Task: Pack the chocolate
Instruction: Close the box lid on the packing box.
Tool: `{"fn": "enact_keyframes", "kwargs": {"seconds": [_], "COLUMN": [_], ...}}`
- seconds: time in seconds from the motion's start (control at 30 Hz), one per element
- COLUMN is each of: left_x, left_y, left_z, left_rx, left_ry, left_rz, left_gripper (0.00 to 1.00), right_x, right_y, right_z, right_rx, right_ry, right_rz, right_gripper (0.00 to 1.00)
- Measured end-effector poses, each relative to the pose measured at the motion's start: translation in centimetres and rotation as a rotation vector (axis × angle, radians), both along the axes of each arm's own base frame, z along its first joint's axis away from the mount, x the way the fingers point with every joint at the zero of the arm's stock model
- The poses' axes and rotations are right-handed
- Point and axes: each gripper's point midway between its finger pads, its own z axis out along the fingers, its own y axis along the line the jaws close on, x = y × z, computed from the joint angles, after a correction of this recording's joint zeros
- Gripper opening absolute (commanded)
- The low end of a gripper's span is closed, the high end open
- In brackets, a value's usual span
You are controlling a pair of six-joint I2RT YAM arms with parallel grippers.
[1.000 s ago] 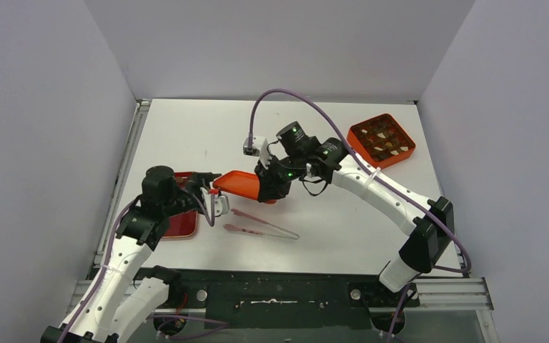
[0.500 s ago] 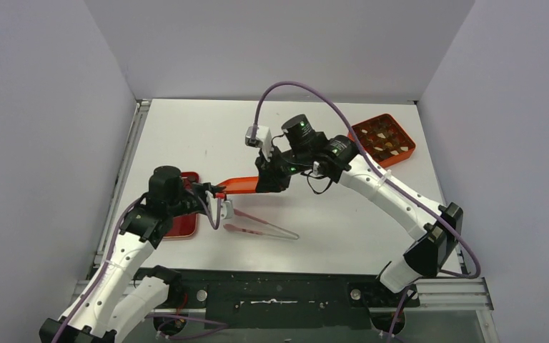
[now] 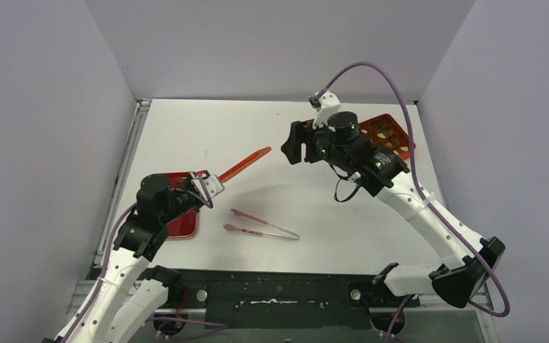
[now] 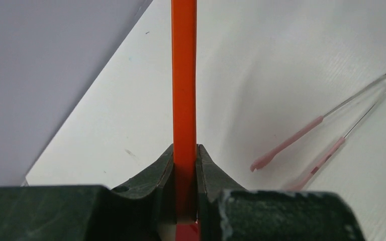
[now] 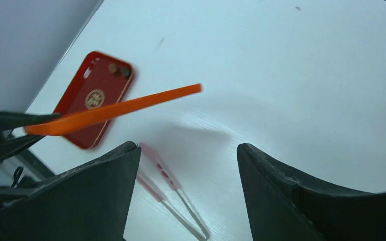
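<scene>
My left gripper [image 3: 213,184] is shut on one end of the flat orange lid [image 3: 246,163], which sticks out edge-on over the table toward the back right. In the left wrist view the lid [image 4: 184,75] runs straight up from between the closed jaws. My right gripper [image 3: 293,146] hangs open and empty above mid-table, clear of the lid [image 5: 115,110]. The chocolate [image 3: 380,131], small dark and pale chunks, lies in an orange box [image 3: 404,146] at the back right, largely hidden behind the right arm.
A red tray [image 3: 184,223] lies at the left under the left arm; in the right wrist view the tray [image 5: 93,115] shows a gold emblem and two small brown lumps. Pink tongs [image 3: 261,225] rest near the front middle.
The right gripper let go of the orange lid, opened and pulled back to the right and up. The left gripper closed on the lid's other end and now holds it alone.
</scene>
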Motion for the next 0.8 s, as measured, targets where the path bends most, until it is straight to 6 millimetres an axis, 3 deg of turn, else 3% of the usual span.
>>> {"fn": "enact_keyframes", "kwargs": {"seconds": [0.17,0.27,0.37,0.57,0.8], "left_x": [-0.5,-0.8,-0.9,-1.3,-2.1], "left_y": [0.6,0.7,0.8,0.7,0.4], "left_z": [0.4,0.8,0.7,0.2,0.8], "left_rx": [-0.157,-0.257,-0.336,-0.445,-0.556], "left_ry": [0.113,0.178,0.251,0.405,0.488], "left_rz": [0.124,0.186,0.244,0.334,0.369], "left_gripper": [0.0,0.0,0.0,0.0,0.0], "right_x": [2.9,5.2,7.1,9.6,9.4], "right_y": [-4.8,-8.5,-12.3,-21.0,-30.6], "right_z": [-0.5,-2.1,-4.5,-11.0,-16.7], "right_rx": [-0.002,-0.002,-0.001,-0.038,-0.074], "right_ry": [-0.018,0.021,0.079,0.236,0.376], "right_rz": [-0.287,-0.465,-0.624,-0.92,-1.207], "right_gripper": [0.7,0.67,0.61,0.52,0.42]}}
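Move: From the right gripper, the packing box lies about 25 cm ahead, 35 cm to the right and some 29 cm below. The tongs lie around 6 cm back, 8 cm left and 31 cm down. The lid's middle is about 6 cm ahead, 6 cm right and 2 cm below the left gripper that holds it. From that same left gripper the box is roughly 28 cm ahead, 56 cm right and 21 cm below. Swing the right gripper away from the lid, about 30 cm to the right, sinking some 17 cm and reaching about 10 cm forward, to come near the packing box. Turn it clockwise and tip it down on the way, and narrow the empty fingers partly. Keep the lid pinched in the left gripper almost in place, rolling its left side down some 30 degrees while tipping it down and turning it counter-clockwise. ##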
